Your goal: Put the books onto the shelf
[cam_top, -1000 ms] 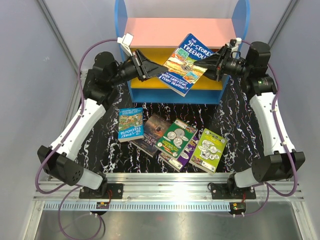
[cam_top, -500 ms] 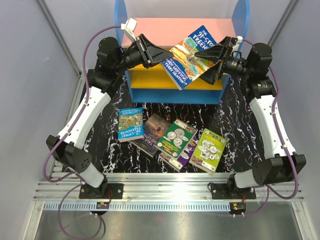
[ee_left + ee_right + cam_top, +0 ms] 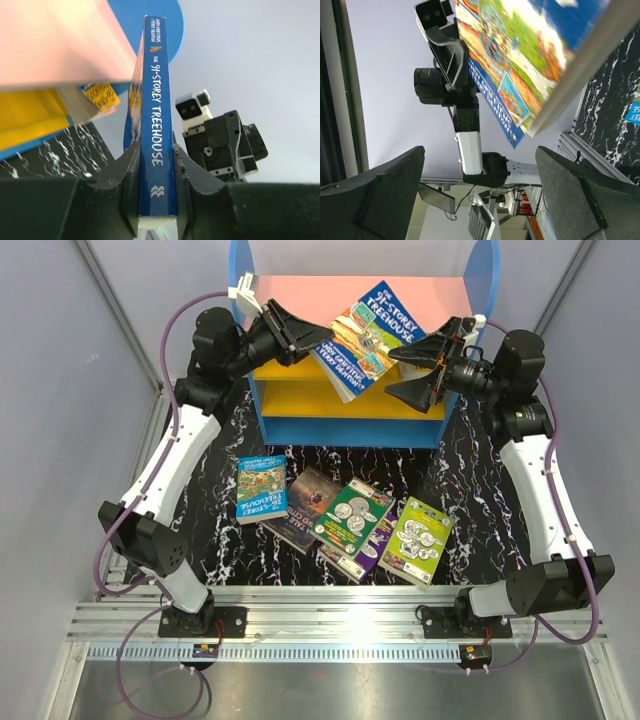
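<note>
My left gripper (image 3: 303, 337) is shut on the spine of a blue "Treehouse" book (image 3: 365, 332), holding it tilted in the air in front of the shelf's pink top board (image 3: 300, 295). In the left wrist view the spine (image 3: 157, 120) is clamped between both jaws of the left gripper (image 3: 156, 167). My right gripper (image 3: 412, 368) stands wide open just right of the book, touching nothing. From the right wrist view the book's cover (image 3: 520, 55) hangs above the spread right gripper (image 3: 482, 187). More books lie on the table: blue (image 3: 262, 488), dark brown (image 3: 305, 505), green (image 3: 352, 517), lime (image 3: 417, 538).
The shelf has blue rounded sides (image 3: 238, 270) and yellow lower boards (image 3: 300, 392). An orange-covered book (image 3: 100, 96) sits under the pink board (image 3: 60, 40). A purple book (image 3: 378, 540) lies under the green one. The floor is black marble-patterned (image 3: 210, 530), and grey walls close in both sides.
The right gripper has let go of the Treehouse book and opened wide. The left arm has raised the book up, toward the pink top board.
</note>
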Available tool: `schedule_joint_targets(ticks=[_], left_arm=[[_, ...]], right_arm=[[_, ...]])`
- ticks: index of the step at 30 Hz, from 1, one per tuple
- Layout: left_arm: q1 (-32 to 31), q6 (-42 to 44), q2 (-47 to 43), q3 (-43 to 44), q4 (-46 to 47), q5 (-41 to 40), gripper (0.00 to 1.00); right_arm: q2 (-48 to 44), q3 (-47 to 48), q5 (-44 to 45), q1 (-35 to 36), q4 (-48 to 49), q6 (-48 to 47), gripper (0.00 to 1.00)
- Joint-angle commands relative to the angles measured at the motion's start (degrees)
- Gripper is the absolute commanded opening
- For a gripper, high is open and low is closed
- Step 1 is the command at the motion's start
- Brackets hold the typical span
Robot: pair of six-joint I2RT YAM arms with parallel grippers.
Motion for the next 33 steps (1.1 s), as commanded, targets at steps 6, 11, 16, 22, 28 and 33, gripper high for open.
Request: schedule_joint_targets(ticks=[6, 11, 16, 22, 28, 33], left_arm=[[-0.3, -12.0, -7.4, -5.3, 18.1, 1.4, 0.00], [-0.3, -17.4, -9.5, -8.3, 22.0, 1.8, 0.00], [-0.3, -25.0, -10.6, -14.6, 30.6, 1.0, 0.00], [-1.3, -28.4, -13.0, -21.8, 34.0, 1.0, 0.00], [-2.4, -30.6, -16.7, -31.9, 37.6, -0.1, 0.00], [-3.4, -21.4, -21.0, -32.9, 23.9, -2.0, 0.00]], right_arm=[[2.7, 5.1, 4.5, 1.1, -8.2, -10.7, 1.00], [3.9, 6.5, 6.3, 2.5, -11.8, -14.1, 1.00], [3.2, 4.6, 7.4, 3.1, -10.9, -14.1, 1.00], [3.1, 3.9, 6.9, 3.1, -7.7, -11.8, 1.00], [2.5, 3.1, 6.7, 3.1, -2.5, -8.1, 0.96], [1.2, 2.4, 5.6, 3.0, -2.1, -7.5, 0.26]])
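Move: The open right hand's target, the 91-Storey Treehouse book, has its middle about 6 cm ahead and 5 cm to the left, nearly level. From that hand, the front edge of the shelf's pink top board is roughly 11 cm ahead, 6 cm left and 14 cm lower; the shelved books lie about 10 cm ahead, 12 cm right and 20 cm lower. The left hand grips the spine, with the book's middle about 8 cm right and 1 cm back, about level. Near the end, the right fingers close on the book's page edge and pinch it, after easing about 3 cm forward and 3 cm down, slightly left. The left hand keeps its grip on the spine and draws back about 6 cm, first rising a little, then sinking to end 5 cm lower, tilting the book some 25 degrees to bring its edge between those fingers. ##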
